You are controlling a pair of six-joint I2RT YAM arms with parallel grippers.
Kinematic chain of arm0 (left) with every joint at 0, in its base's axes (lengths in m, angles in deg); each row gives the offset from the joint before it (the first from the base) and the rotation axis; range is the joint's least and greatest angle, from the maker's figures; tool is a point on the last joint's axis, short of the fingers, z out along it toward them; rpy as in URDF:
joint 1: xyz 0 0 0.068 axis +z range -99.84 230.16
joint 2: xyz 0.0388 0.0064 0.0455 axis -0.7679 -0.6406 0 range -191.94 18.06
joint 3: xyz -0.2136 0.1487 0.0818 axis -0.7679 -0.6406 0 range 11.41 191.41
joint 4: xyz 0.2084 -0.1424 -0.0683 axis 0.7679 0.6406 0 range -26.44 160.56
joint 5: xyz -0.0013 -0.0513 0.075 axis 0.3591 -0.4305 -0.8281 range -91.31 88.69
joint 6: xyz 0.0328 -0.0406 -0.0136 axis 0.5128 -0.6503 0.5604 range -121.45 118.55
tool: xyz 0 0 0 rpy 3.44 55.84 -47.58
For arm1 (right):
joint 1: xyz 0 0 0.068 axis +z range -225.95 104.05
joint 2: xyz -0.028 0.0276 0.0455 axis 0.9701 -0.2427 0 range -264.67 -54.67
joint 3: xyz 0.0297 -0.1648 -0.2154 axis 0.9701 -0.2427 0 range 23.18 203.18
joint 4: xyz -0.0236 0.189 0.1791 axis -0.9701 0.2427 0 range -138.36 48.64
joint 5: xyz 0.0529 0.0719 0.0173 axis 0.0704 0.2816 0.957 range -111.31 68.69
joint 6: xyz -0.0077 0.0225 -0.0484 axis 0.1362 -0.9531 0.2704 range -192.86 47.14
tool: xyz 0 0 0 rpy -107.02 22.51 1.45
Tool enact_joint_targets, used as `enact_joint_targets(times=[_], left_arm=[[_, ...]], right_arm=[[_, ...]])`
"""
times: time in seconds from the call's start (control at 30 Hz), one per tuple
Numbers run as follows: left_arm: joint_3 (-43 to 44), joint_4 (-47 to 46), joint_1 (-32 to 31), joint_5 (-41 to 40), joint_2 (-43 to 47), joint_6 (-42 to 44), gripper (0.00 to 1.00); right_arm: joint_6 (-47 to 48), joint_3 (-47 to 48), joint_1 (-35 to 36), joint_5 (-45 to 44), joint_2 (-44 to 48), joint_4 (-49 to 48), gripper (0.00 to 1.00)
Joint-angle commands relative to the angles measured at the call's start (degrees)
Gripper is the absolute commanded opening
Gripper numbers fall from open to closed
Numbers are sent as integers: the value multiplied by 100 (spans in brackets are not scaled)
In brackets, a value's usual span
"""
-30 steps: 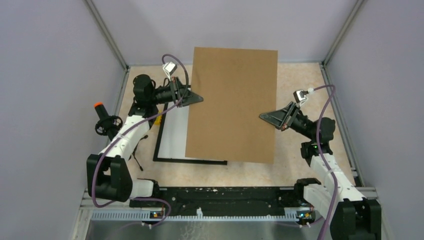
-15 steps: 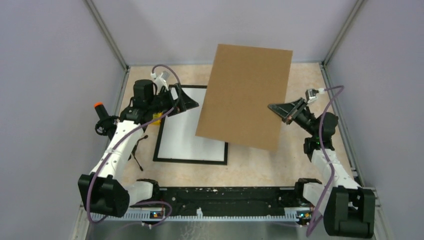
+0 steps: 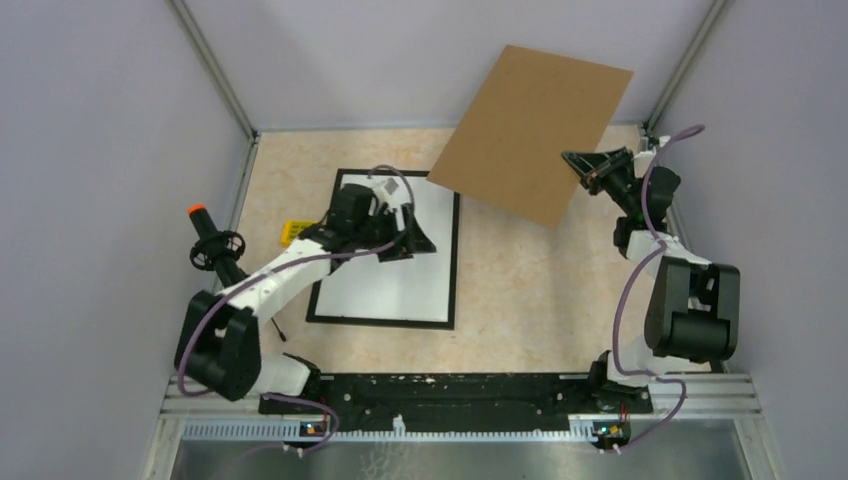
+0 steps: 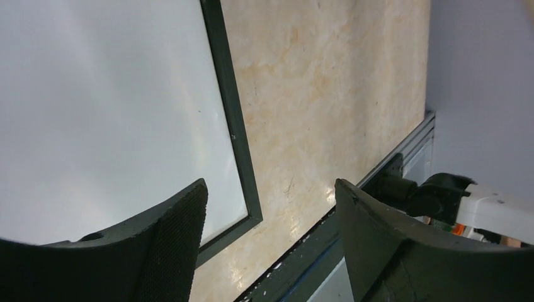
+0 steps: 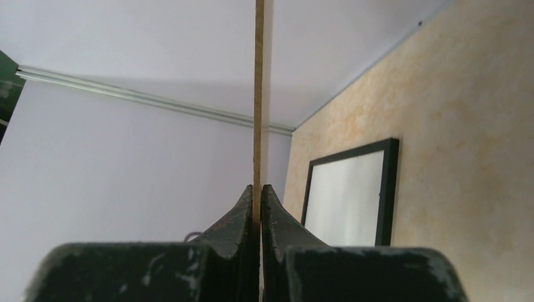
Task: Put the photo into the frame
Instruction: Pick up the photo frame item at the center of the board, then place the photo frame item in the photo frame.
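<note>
The black frame [image 3: 455,250] lies flat on the table left of centre. A plain white rectangle [image 3: 375,280] fills it, which fits the photo lying face down; no picture side shows. My left gripper [image 3: 418,240] hovers open over the frame's right half with nothing between its fingers. The left wrist view shows this gripper [image 4: 271,189] above the frame's corner [image 4: 230,126] and the white sheet [image 4: 107,113]. My right gripper [image 3: 580,165] is shut on the edge of a brown cardboard sheet [image 3: 530,130], held tilted in the air at the back right. The right wrist view sees that gripper [image 5: 260,189] and the sheet [image 5: 259,94] edge-on.
A small yellow object [image 3: 297,232] lies left of the frame. An orange-topped black knob [image 3: 205,240] stands by the left wall. A black rail [image 3: 450,390] runs along the near edge. Grey walls enclose the beige table [image 3: 530,280] on three sides.
My left gripper let go of the cardboard, opened and came down over the frame. The right gripper carried the cardboard to the back right, uncovering the whole frame.
</note>
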Motion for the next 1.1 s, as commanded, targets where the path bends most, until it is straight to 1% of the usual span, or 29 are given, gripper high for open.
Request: enact_joint_targets(times=[0.0,0.13,0.2,0.33,0.43,0.57,0.7,0.83,1.07], left_arm=[[405,-805,-809,-591,-920,-191,76],[681,-1243,-1169,-1034,-1751,-249,63],[809,-1375,-1314,-1249,-2051,-234,59],[1115,-1392,-1517,-1472,-2563,-210,54],[1281,-1307,-1650,-1732,-2810,-161,51],[1267,-1267,-1784,-2230,-2866,-120,51],[1342,-1166,-1805,-2288,-3070,-173,52],[1357,-1143,-1853,-2306,-3257,-212,52],[1170,-1066,-1958,-2705,-3015,-147,53]], right_arm=[[198,878,-101,-200,-493,-1120,0],[187,975,-291,-19,-1099,-1461,0],[-39,909,-450,97,-1379,-1848,0],[-425,769,-729,268,-1728,-2608,0],[-428,723,-793,329,-1764,-2655,0],[-271,724,-799,394,-1642,-2475,0],[-55,719,-803,467,-1523,-2239,0],[-49,718,-813,512,-1460,-2229,0],[-26,705,-830,554,-1417,-2207,0]])
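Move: The right rail of the black photo frame is what the left hand goes for: its middle lies about 9 cm to the right, 8 cm ahead and some 14 cm below. The frame's own middle is roughly 8 cm ahead and 7 cm to the left, and the yellow box about 10 cm ahead and 27 cm left. From the right hand, which already pinches the cardboard, that rail's middle is some 22 cm left, 6 cm back and 23 cm down. To the frame's right rail the left hand swings right and down, about 11 cm each way, easing forward slightly later; it rolls some 15 degrees so the fingers point more steeply down, narrowing to about half open over the rail's outer edge. The right hand keeps its pinch on the cardboard, carrying it forward, right and down a few centimetres, then holding. ##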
